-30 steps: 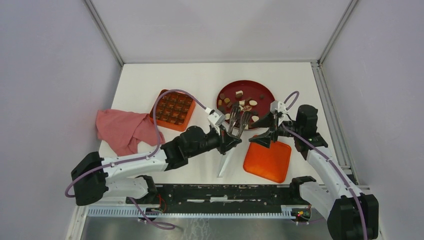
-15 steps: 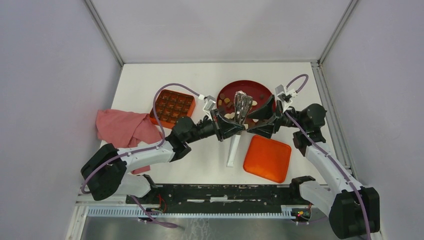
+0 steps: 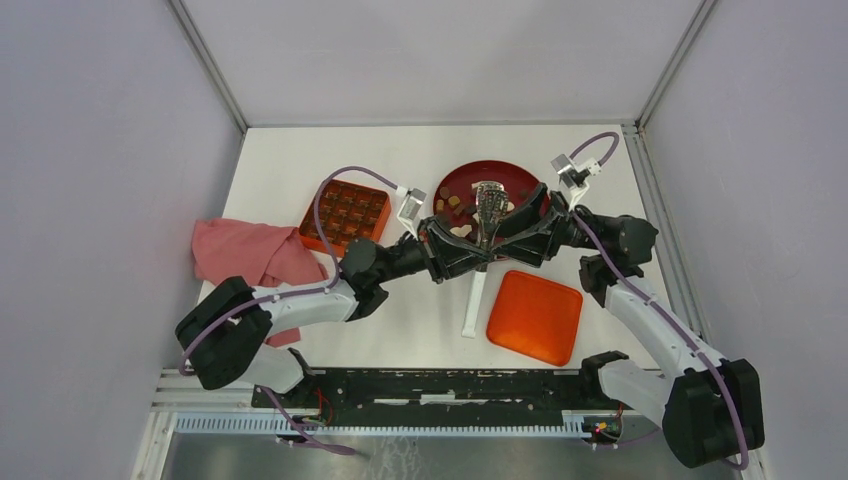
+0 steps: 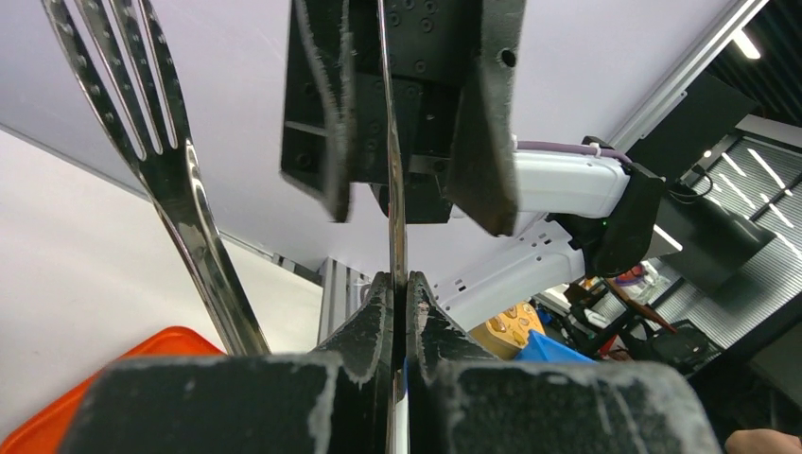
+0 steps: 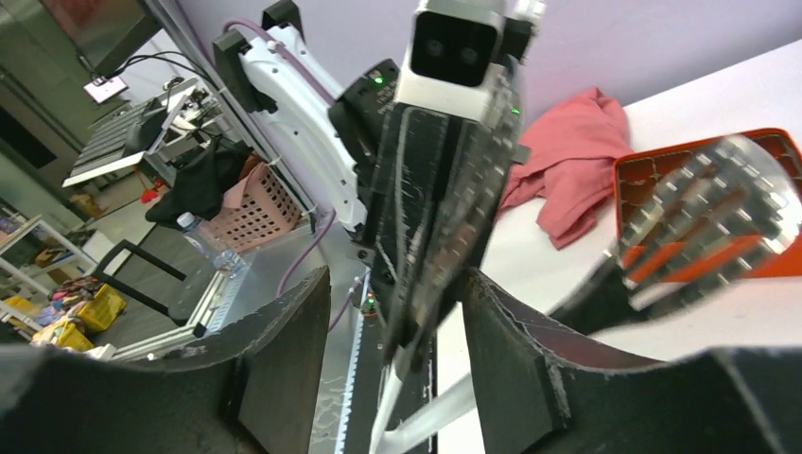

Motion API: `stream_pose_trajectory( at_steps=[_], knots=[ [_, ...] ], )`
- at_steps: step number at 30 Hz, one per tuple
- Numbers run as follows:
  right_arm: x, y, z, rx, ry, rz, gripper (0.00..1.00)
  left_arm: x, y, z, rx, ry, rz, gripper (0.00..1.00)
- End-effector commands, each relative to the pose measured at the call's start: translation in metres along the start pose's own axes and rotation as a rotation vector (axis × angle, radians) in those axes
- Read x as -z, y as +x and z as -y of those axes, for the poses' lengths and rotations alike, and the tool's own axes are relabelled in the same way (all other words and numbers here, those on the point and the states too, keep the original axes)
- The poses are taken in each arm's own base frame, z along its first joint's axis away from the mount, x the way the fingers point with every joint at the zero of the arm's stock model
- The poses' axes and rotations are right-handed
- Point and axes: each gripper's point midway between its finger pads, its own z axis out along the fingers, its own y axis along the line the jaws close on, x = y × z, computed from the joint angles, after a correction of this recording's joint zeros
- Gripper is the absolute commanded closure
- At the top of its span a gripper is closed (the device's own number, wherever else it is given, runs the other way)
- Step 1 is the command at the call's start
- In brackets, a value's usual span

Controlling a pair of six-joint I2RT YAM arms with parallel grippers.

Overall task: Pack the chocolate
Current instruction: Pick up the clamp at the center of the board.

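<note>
The chocolate (image 3: 452,204) lies as several small brown and cream pieces on a round dark-red plate (image 3: 507,169). My left gripper (image 3: 472,255) (image 4: 399,288) is shut on one thin metal blade of the tongs (image 3: 487,210), whose forked tips hang over the plate. The tongs' white handle (image 3: 473,310) points towards the near edge. Their other forked arm (image 4: 151,123) stands free to the left in the left wrist view. My right gripper (image 3: 505,240) (image 5: 397,331) faces the left one, open, its fingers (image 4: 482,104) straddling the held blade without touching it.
An orange compartmented box (image 3: 345,214) sits left of the plate, its brown compartments empty. Its orange lid (image 3: 535,316) lies flat near the right arm. A pink cloth (image 3: 245,262) is bunched at the table's left edge (image 5: 567,184).
Both arms have reached farther out, carrying the tongs over the plate. My right gripper has risen to meet the tongs, and its jaws have narrowed somewhat.
</note>
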Motion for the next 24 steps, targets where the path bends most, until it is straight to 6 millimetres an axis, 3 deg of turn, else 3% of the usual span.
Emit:
stream_pose_trajectory(
  at_steps=[1,10,13,16,17,18,19,23,24],
  knots=[
    [-0.008,-0.023,-0.022,0.051,-0.042,0.055,0.43,-0.007,-0.015,0.019,0.001,0.094,0.042,0.98],
    [-0.016,-0.013,0.016,-0.043,0.067,0.028,0.57,-0.018,-0.005,0.005,-0.006,0.013,0.013,0.98],
    [-0.018,-0.010,0.019,-0.061,0.066,0.023,0.72,-0.021,-0.002,0.000,-0.020,-0.029,0.000,0.98],
    [-0.018,-0.009,0.016,-0.062,0.054,0.020,1.00,-0.019,-0.002,-0.002,-0.018,-0.057,0.003,0.94],
    [-0.018,-0.010,0.013,-0.056,0.045,0.019,1.00,-0.017,-0.002,-0.003,-0.019,-0.067,0.003,0.91],
    [-0.017,-0.012,0.010,-0.049,0.036,0.022,1.00,-0.014,-0.001,-0.004,-0.022,-0.077,0.002,0.84],
    [-0.017,-0.014,0.006,-0.039,0.026,0.024,1.00,-0.011,-0.001,-0.002,-0.031,-0.078,0.003,0.70],
    [-0.015,-0.020,0.002,-0.024,0.025,0.034,1.00,0.010,0.000,0.013,-0.070,-0.041,0.025,0.03],
    [-0.014,-0.020,0.002,-0.023,0.023,0.035,1.00,0.016,0.003,0.015,-0.077,-0.043,0.018,0.01]
  ],
)
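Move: Just ahead of the left fingers, which still hold the clamp by its shaft, the open right gripper stands about 3 cm forward and 1 cm to the right, a touch higher. From the right hand, the stretch of shaft it goes for lies some 2 cm forward, 1 cm left and 1 cm lower. On the table roughly 30 cm below the right hand, the orange tray's middle is about 10 cm right and 4 cm back, the red plate's about 20 cm straight ahead. Forward about 2 cm and slightly left, rolling some 8 degrees about its fingers, the right hand eases onto the clamp and shuts its fingers on the shaft just headward of the left grip. The left hand meanwhile carries the clamp about 2 cm down and to the right, then opens wide and lets go, easing about 1 cm back to its left at the end. ##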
